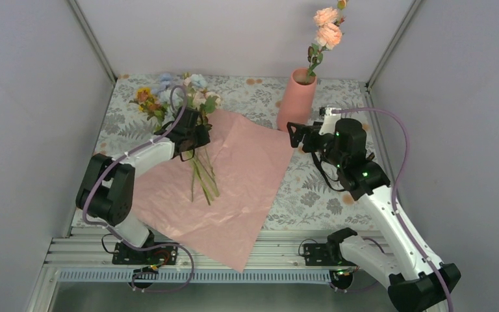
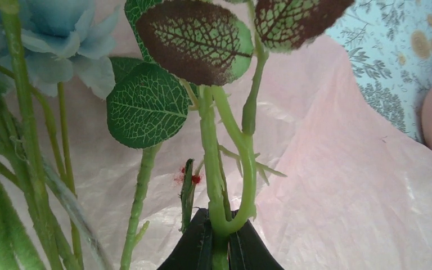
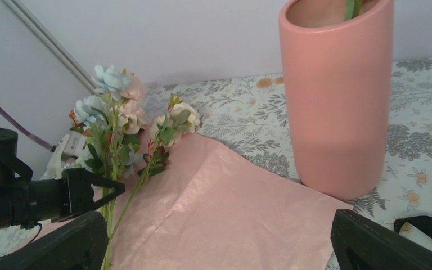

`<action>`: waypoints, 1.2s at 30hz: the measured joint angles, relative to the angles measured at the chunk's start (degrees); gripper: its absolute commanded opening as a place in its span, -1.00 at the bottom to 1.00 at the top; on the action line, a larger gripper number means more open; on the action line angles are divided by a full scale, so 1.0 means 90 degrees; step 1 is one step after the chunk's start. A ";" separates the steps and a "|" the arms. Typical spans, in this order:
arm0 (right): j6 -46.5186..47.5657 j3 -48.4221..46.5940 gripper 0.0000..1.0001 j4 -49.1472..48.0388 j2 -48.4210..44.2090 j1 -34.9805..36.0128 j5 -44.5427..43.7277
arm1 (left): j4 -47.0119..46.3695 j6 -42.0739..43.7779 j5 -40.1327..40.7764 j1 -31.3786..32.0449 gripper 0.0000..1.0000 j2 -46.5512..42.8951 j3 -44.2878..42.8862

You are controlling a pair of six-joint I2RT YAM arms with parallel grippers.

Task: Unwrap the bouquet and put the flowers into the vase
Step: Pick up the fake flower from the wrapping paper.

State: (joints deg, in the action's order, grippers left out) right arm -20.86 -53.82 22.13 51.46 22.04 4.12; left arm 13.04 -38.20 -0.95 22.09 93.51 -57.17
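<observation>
The bouquet's lilac-pink sheet (image 1: 240,188) lies spread flat on the table. Loose flowers (image 1: 182,97) rest on its far left corner, their stems (image 1: 203,177) pointing toward me. My left gripper (image 1: 193,138) is among them, shut on a forked green stem (image 2: 225,169) with veined leaves (image 2: 191,39); in its wrist view the gripper (image 2: 220,228) pinches the fork's base. The salmon vase (image 1: 297,97) stands upright at the back right and holds a peach flower stem (image 1: 328,32). Just in front of the vase (image 3: 337,95), my right gripper (image 1: 297,135) hovers open and holds nothing.
The printed floral tablecloth (image 1: 312,188) covers the table, which is enclosed by grey walls. A pale blue bloom (image 2: 62,28) and several other stems (image 2: 28,169) lie left of the held stem. In the right wrist view, the left gripper (image 3: 84,191) shows beside the flowers (image 3: 118,118).
</observation>
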 measured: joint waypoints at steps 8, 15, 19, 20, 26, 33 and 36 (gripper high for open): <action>-0.0012 -0.0092 0.85 -0.0024 0.0294 0.0000 0.0576 | 0.0097 0.0187 0.0100 0.0180 -0.95 -0.0515 -0.0002; -0.0090 -0.0092 0.83 -0.0044 0.0415 0.0000 0.0913 | 0.0024 0.0318 0.0146 0.0240 -0.95 -0.1061 0.0036; -0.0131 -0.0092 0.76 -0.0104 0.0415 0.0000 0.1081 | -0.0512 0.0452 -0.0056 0.0240 -0.95 -0.1557 0.0500; -0.0155 -0.0092 0.75 -0.0124 0.0415 0.0000 0.1139 | -0.0636 0.0508 -0.0119 0.0243 -0.95 -0.1702 0.0646; -0.0238 -0.0092 0.65 -0.0216 0.0430 0.0019 0.1396 | -0.1222 0.0797 -0.0372 0.0245 -0.95 -0.2106 0.1001; -0.0393 -0.0085 0.28 -0.0488 0.0432 0.0068 0.1909 | -0.1809 0.1132 -0.1115 0.0250 -0.95 -0.2523 0.1265; -0.0539 -0.0061 0.04 -0.0699 0.0449 0.0151 0.2123 | -0.2021 0.1302 -0.1668 0.0284 -0.95 -0.2674 0.1265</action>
State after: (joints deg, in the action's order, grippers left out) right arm -25.71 -54.37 15.84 55.51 23.40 23.22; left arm -5.15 -26.48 -15.97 24.64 69.45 -45.78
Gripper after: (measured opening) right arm 0.615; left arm 0.059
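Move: Pinched in the left fingers already, the pale flower's stem has the open right gripper about 30 cm to its right, 10 cm nearer the base and roughly 21 cm higher, while the vase stands some 30 cm right and 7 cm farther out; the remaining flower heads lie about 10 cm ahead and 8 cm left. From the right hand, that held stem is roughly 30 cm left, 10 cm ahead and 21 cm below, and the vase about 16 cm straight ahead, its middle 18 cm lower. Lifting the pale flower clear of the others, the left hand keeps its pinch on the stem and rises about 15 cm, drawing back and rightward some 5 cm each towards the right gripper as its fingers tip up roughly 30 degrees and swing clockwise. The empty right hand slides left about 6 cm to meet it, turning counter-clockwise and partly closing its wide-open fingers, still touching nothing. ##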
